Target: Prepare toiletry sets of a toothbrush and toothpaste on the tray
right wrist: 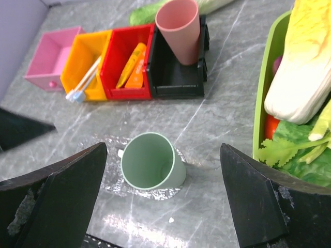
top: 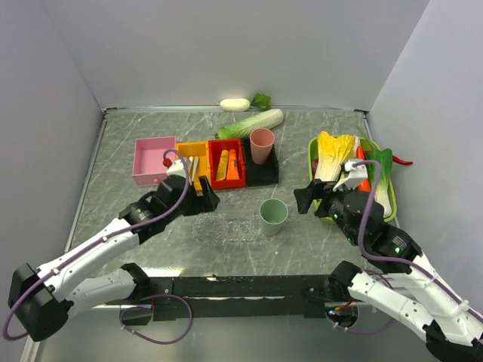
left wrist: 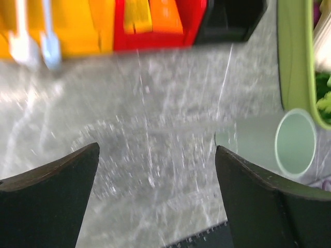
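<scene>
Two pale toothbrushes (right wrist: 85,78) lie in the yellow bin (top: 192,161), their heads (left wrist: 21,49) poking over its near edge. One yellow and one orange toothpaste tube (right wrist: 131,67) rest in the red bin (top: 226,163). The clear speckled tray (top: 223,228) lies flat on the table in front of the bins and holds no toothbrush or toothpaste. My left gripper (top: 207,197) hovers open over the tray (left wrist: 129,170), near the yellow bin, with nothing between its fingers. My right gripper (top: 306,200) is open too and empty, to the right of the tray (right wrist: 111,178).
A green cup (top: 273,215) stands on the tray's right end. A pink cup (top: 262,145) sits in a black bin (top: 264,172), and a pink bin (top: 154,160) is at the row's left. A green vegetable tray (top: 392,207) with cabbage and carrot lies at the right.
</scene>
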`<state>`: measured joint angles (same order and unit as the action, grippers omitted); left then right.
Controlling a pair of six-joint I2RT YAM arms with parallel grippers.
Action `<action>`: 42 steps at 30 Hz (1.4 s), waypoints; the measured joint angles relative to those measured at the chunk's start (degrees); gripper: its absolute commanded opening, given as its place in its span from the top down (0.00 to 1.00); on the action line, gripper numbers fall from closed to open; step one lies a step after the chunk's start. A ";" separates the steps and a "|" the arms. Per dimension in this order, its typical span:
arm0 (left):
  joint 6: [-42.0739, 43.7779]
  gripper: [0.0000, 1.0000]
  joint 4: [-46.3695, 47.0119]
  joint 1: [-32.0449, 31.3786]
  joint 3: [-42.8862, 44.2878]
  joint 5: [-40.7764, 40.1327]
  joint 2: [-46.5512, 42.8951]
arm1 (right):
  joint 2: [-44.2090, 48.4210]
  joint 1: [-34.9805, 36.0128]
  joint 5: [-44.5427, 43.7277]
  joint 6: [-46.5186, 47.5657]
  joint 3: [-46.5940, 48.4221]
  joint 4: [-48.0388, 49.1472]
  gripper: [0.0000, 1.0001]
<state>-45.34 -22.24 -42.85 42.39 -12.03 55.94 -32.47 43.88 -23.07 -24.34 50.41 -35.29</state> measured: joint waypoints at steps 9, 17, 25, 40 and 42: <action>16.65 0.03 2.64 19.02 14.05 9.55 8.85 | -13.33 -3.63 7.58 2.82 3.72 0.72 0.10; 27.87 0.03 12.00 22.93 19.71 10.23 12.15 | -28.04 -21.20 26.18 4.79 9.57 4.35 0.25; 30.08 0.03 14.58 24.00 14.36 8.09 15.41 | -46.51 -26.01 31.41 8.09 22.49 6.67 0.42; 31.15 0.03 18.62 24.02 13.97 9.44 15.52 | -74.10 -26.80 29.03 12.09 44.28 4.55 0.52; 31.19 0.03 18.62 24.02 13.94 9.64 15.50 | -76.50 -26.80 28.48 12.17 46.34 4.28 0.53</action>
<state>-14.15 -3.62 -18.83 56.34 -2.39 71.44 -108.97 17.08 5.41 -12.16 96.75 -31.00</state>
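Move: The pink cup stands about 28 cm ahead of the right hand, 11 cm to its left and 19 cm below it. The green cup is only some 2 cm ahead and 8 cm left of this hand, and the vegetable basket 17 cm ahead and 20 cm right. From the left hand, the toothbrushes lie about 16 cm ahead, 8 cm left and 12 cm below; the toothpastes are roughly 17 cm ahead and 4 cm right. Forward in a long reach of some 27 cm, sinking and edging left, the empty right hand goes to the near right side of the pink cup, fingers tipping down and closing to about half. The left hand swings forward and left with fingers wide, rises, dips partway back and hovers over the toothbrush box, about 8 cm higher than before, its fingertips tilted up. ##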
